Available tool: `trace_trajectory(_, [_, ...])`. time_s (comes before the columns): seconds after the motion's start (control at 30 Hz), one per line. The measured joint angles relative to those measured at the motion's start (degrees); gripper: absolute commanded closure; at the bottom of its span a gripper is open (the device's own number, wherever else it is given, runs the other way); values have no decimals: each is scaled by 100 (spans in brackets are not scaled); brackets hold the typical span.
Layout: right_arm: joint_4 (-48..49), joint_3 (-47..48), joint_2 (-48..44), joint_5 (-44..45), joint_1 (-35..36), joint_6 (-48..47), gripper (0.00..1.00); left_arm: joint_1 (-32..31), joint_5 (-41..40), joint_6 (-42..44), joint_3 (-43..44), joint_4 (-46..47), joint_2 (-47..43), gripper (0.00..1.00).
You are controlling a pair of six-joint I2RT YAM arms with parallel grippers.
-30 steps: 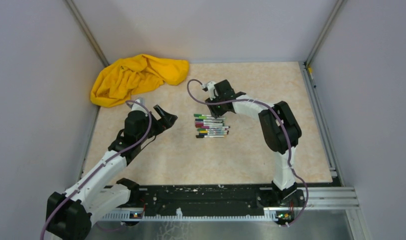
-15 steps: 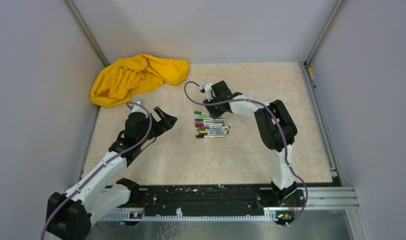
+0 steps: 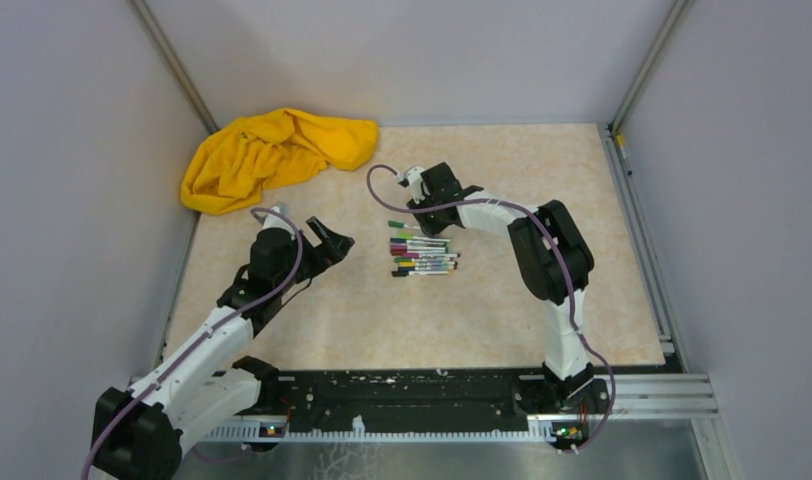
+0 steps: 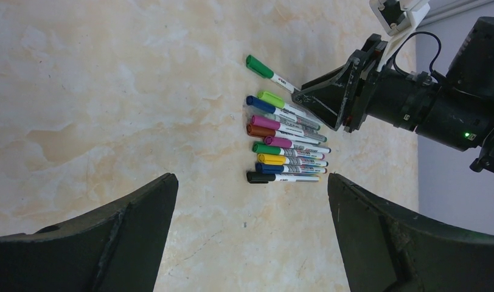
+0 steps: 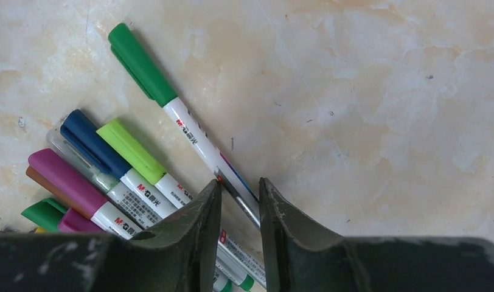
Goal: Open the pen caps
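Note:
Several pens (image 3: 422, 255) lie side by side mid-table, caps on, pointing left. One green-capped pen (image 5: 196, 137) lies askew at the far end of the row, its green cap (image 5: 141, 64) up left. My right gripper (image 5: 240, 182) is down on the table straddling this pen's white barrel, jaws narrowly apart, the left fingertip (image 5: 214, 190) touching the barrel. Light green (image 5: 132, 151), blue (image 5: 92, 141) and pink (image 5: 59, 178) caps lie beside it. My left gripper (image 4: 252, 188) hovers wide open and empty left of the row (image 4: 287, 143), facing it.
A crumpled yellow cloth (image 3: 272, 155) lies at the back left corner. Grey walls enclose the table on three sides, with a metal rail (image 3: 642, 230) along the right edge. The right arm (image 3: 547, 250) arches over the table right of the pens.
The right gripper shifted slightly left and down onto the green-capped pen, and its jaws narrowed around the barrel. The left arm has barely moved.

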Motion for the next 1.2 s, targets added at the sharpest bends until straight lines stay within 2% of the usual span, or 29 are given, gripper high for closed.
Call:
trace_trajectory(0.17, [140,-59,0,39,7,4,84,0,0,-22,-11,0,0,1])
trace_trajectory(0.53, [354,-109,0,208,7,-24,100,0,-2,-76,-11,9,85,1])
trace_trajectory(0.8, [516,-142,0,402,-35,-114,100,0,15,-326,20,341,669,1])
trace_trajectory(1.2, [431,-157,-173,562,-52,-201,100,0,262,-702,584,863,1569,1])
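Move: The right hand's part-closed fingers straddle the green-capped pen's barrel toward its tail; its middle is about 3 cm left and 1 cm ahead of the hand, level with it. The lime-capped pen is some 2 cm back and 1 cm left, the navy one 3 cm back and 2 cm left, and the black pen ends the row about 11 cm back, 2 cm left. From the left hand, the green pen is about 12 cm ahead, 16 cm right and 12 cm below. The right fingers close and pinch the green-capped pen's barrel near its tail while the hand eases about 2 cm forward and a bit to the right, away from the row, then starts to rise, some 1.5 cm in all. After waiting, the open, empty left hand moves about 5 cm forward and right towards that pen, dipping a couple of centimetres on the way and coming most of the way back up. ##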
